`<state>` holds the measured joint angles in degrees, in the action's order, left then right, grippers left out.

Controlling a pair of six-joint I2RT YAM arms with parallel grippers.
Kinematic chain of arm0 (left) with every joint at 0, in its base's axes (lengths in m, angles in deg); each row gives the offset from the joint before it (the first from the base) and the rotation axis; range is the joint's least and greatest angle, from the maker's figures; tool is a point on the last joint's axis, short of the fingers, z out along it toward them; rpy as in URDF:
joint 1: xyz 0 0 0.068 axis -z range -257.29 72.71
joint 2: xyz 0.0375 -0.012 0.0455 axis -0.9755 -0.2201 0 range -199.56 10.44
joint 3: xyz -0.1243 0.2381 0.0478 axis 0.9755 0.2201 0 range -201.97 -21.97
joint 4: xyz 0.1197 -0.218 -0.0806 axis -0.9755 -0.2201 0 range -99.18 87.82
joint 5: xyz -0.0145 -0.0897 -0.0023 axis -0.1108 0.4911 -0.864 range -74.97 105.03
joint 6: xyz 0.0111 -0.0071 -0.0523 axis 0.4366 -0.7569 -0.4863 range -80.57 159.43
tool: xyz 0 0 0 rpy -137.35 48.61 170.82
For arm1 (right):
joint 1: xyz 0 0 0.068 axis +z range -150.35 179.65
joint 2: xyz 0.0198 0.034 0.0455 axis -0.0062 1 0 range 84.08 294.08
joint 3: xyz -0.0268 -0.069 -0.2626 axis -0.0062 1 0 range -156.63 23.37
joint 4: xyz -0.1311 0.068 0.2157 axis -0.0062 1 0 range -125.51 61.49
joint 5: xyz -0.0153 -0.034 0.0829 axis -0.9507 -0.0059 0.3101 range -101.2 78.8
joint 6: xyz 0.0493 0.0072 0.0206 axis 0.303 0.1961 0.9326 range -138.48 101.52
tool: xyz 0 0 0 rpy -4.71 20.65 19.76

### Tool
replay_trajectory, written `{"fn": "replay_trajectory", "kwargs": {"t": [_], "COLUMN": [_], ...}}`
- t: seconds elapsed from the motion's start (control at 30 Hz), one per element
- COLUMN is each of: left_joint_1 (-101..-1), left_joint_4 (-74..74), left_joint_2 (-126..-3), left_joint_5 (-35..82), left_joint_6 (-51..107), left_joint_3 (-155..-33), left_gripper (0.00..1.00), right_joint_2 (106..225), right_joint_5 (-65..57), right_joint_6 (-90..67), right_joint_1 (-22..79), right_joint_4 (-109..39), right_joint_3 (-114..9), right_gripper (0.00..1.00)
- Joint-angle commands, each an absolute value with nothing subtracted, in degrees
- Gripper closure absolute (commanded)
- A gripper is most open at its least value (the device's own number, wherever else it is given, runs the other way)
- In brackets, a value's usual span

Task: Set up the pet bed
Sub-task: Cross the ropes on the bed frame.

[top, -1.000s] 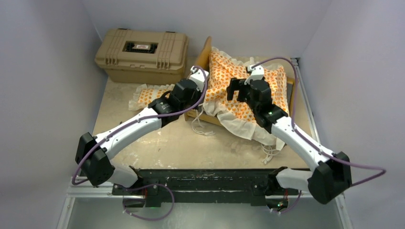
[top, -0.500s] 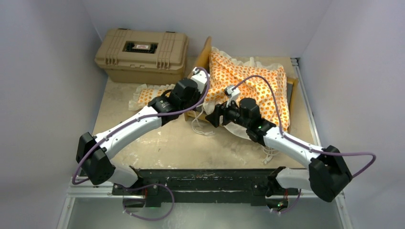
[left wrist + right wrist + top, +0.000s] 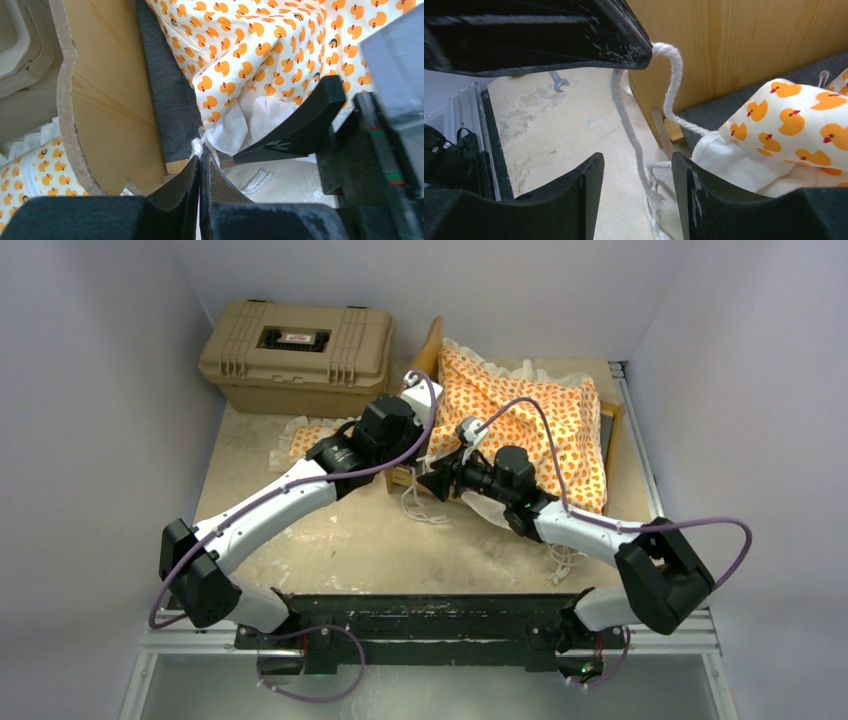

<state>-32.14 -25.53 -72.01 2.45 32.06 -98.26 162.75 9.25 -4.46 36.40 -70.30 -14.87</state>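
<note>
The pet bed's light-wood frame (image 3: 432, 340) stands at the back with its scalloped headboard (image 3: 107, 95) to the left. The duck-print mattress cushion (image 3: 520, 410) lies crumpled across it, white ruffle hanging over the near side. The matching pillow (image 3: 315, 437) lies on the table left of the headboard. My left gripper (image 3: 199, 159) is shut on a white tie cord (image 3: 196, 146) at the bed's near-left corner. My right gripper (image 3: 636, 162) is open right beside it. The cord (image 3: 626, 115) hangs from the left finger (image 3: 574, 40) down between the right jaws, touching neither.
A tan plastic hard case (image 3: 297, 350) stands at the back left. A small wrench (image 3: 558, 80) lies on the tabletop. More loose white cords (image 3: 565, 560) trail off the cushion near the right arm. Walls close in the table on three sides.
My right arm swung down from above the cushion, leftward, to the bed's near-left corner, and its jaws narrowed. The left gripper stayed shut on the cord, shifting slightly.
</note>
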Motion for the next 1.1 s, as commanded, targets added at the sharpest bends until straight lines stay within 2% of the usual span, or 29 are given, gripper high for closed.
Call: {"fn": "replay_trajectory", "kwargs": {"t": [0.0, 0.17, 0.3, 0.33, 0.4, 0.47, 0.5, 0.57, 0.67, 0.77, 0.9, 1.07], "left_joint_1": [-32.2, -32.1, -32.1, -32.1, -32.1, -32.1, -32.1, -32.1, -32.1, -32.1, -32.1, -32.2], "left_joint_4": [-23.4, -22.9, -22.4, -22.3, -22.1, -22.0, -22.0, -22.1, -22.0, -20.6, -17.1, -15.0], "left_joint_2": [-71.9, -72.0, -72.0, -72.0, -71.9, -71.9, -71.9, -71.7, -70.6, -67.4, -61.2, -52.7], "left_joint_5": [4.3, 5.0, 5.3, 5.4, 5.5, 5.2, 4.8, 3.5, -0.1, -4.5, -10.5, -18.5], "left_joint_6": [30.3, 29.8, 29.3, 29.2, 29.1, 29.1, 29.1, 29.0, 28.7, 28.0, 25.5, 18.1], "left_joint_3": [-100.5, -100.3, -100.2, -100.2, -100.2, -100.2, -100.3, -100.4, -100.3, -98.4, -92.1, -81.0], "left_gripper": [1.00, 1.00, 1.00, 1.00, 1.00, 1.00, 1.00, 0.98, 0.72, 0.58, 0.51, 0.48], "right_joint_2": [165.8, 169.0, 171.1, 171.5, 171.8, 170.8, 170.0, 168.3, 164.9, 161.9, 159.6, 158.3], "right_joint_5": [12.0, 12.8, 13.1, 13.0, 12.8, 12.9, 12.9, 13.0, 12.5, 11.3, 10.7, 10.9], "right_joint_6": [-4.7, -3.8, -4.0, -4.1, -4.1, -4.1, -3.9, -4.0, -4.2, -4.5, -4.8, -4.3], "right_joint_1": [36.7, 37.3, 37.7, 37.7, 37.8, 37.8, 37.8, 37.8, 37.8, 37.7, 37.8, 37.8], "right_joint_4": [-78.5, -81.6, -81.9, -81.9, -81.6, -80.9, -80.3, -79.0, -76.5, -74.7, -72.6, -72.0], "right_joint_3": [-16.1, -16.8, -18.3, -18.6, -18.8, -18.9, -19.0, -19.2, -20.0, -20.4, -21.1, -21.2], "right_gripper": [0.45, 0.47, 0.56, 0.60, 0.75, 0.97, 1.00, 1.00, 1.00, 1.00, 1.00, 1.00]}}
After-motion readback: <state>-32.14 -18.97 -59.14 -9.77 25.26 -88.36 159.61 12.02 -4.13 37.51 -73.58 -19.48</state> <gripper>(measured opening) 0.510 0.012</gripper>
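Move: The left hand already pinches the cord from the cover's corner; the hanging strand the right fingers will shut on is about 3 cm left, 1 cm ahead and 2 cm below the half-open right hand, and some 7 cm straight below the left hand. The cover's corner lies roughly 7 cm ahead of the right hand and 7 cm lower, neither left nor right; the bed frame's near-left corner is about 5 cm ahead, 8 cm left and 12 cm down. The right hand eases down and left, some 2.5 cm each way, until the rope strand hanging beneath the left fingertips is between its fingers, shuts on it and then lifts it straight up by about 10 cm, tipping its fingertips slightly upward. The left hand stays nearly in place holding the rope until the right fingers have shut, then opens about halfway, lets go and swings clear, about 6 cm left and some 3 cm up, turning counter-clockwise. ##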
